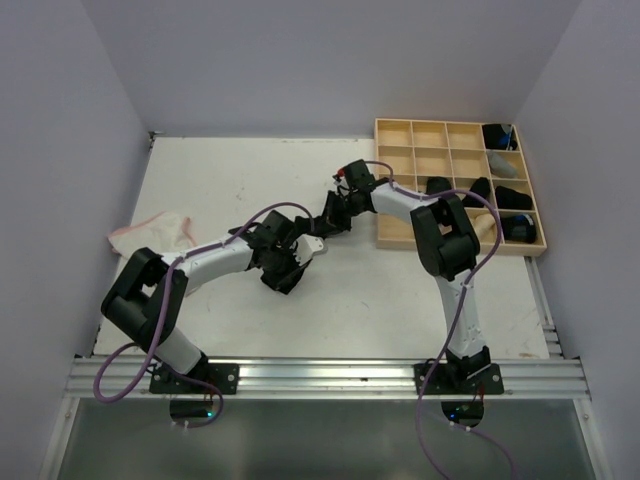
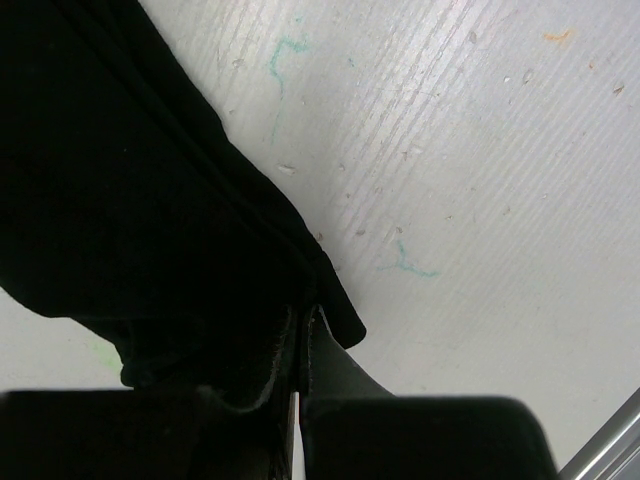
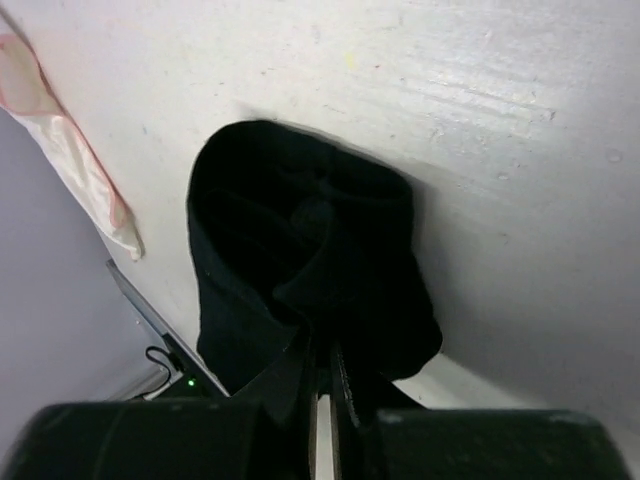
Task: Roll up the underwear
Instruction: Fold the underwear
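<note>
A black underwear (image 2: 120,180) lies bunched on the white table in the middle, held from both sides. In the left wrist view my left gripper (image 2: 303,335) is shut on its edge, the cloth spreading up and to the left. The right wrist view has my right gripper (image 3: 322,365) shut on the folded, partly curled black underwear (image 3: 300,230). From above, the left gripper (image 1: 290,265) and right gripper (image 1: 330,218) sit close together at mid-table. A whitish underwear with pink edging (image 1: 150,232) lies flat at the table's left edge.
A pale wooden grid tray (image 1: 400,135) stands at the back right, with black rolls (image 1: 512,197) in several right-hand compartments. Walls close in the table on the left, the back and the right. The whitish cloth (image 3: 60,140) also lies at the left of the right wrist view.
</note>
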You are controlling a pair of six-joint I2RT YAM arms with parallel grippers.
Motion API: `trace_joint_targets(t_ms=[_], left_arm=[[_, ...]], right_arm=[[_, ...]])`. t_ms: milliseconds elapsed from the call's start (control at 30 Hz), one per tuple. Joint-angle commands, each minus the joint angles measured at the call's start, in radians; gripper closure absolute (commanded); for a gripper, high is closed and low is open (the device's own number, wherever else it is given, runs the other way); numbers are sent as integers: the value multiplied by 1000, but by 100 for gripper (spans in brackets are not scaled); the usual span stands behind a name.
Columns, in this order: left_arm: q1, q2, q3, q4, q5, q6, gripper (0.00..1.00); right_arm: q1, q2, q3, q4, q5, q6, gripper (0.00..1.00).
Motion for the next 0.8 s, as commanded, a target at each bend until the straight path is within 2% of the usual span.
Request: trace_joint_targets(t_ms=[0, 33, 167, 267, 400, 500, 633, 767], left_arm=[[13, 39, -26, -58, -70, 1, 100], [14, 39, -28, -58, -68, 1, 100], [14, 42, -26, -60, -68, 1, 100], [13, 45, -25, -63, -67, 2, 100], [14, 50, -25, -63, -67, 1, 100], [13, 53, -25, -60, -68, 2, 100], [13, 57, -23, -60, -70, 4, 100], [14, 60, -22, -58, -67, 4, 100]], right_arm=[[-4, 1, 61, 46, -25, 21, 91], [-4, -2, 62, 49, -20, 21, 85], [-5, -1, 69, 73, -37, 39, 82], [-4, 1, 72, 104, -54, 64, 75], [-4, 10, 90, 122, -67, 81, 74], [-4, 16, 99, 128, -78, 90, 78], [-4, 7, 108, 132, -78, 98, 68], [-4, 13, 127, 127, -71, 98, 64]])
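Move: Some 9 cm to the right hand's left and 5 cm nearer the base lies the middle of the underwear, about 2 cm below the fingers, which pinch its far right part. The pink-edged cloth is roughly 36 cm left and 2 cm back of this hand; the wooden tray's middle is some 33 cm right and 9 cm farther out. From the left hand, still pinching the near corner, the underwear's middle is about 9 cm ahead and 1 cm right. Loosening its pinch on the far right part of the underwear, the right hand dips slightly as its fingers start to open, then draws up, forward and a little left, about 5 cm in all. Its fingers spread to about a third open and tip some 5 degrees up towards the left. The left hand stays put, keeping the near corner pinched close to the table. ##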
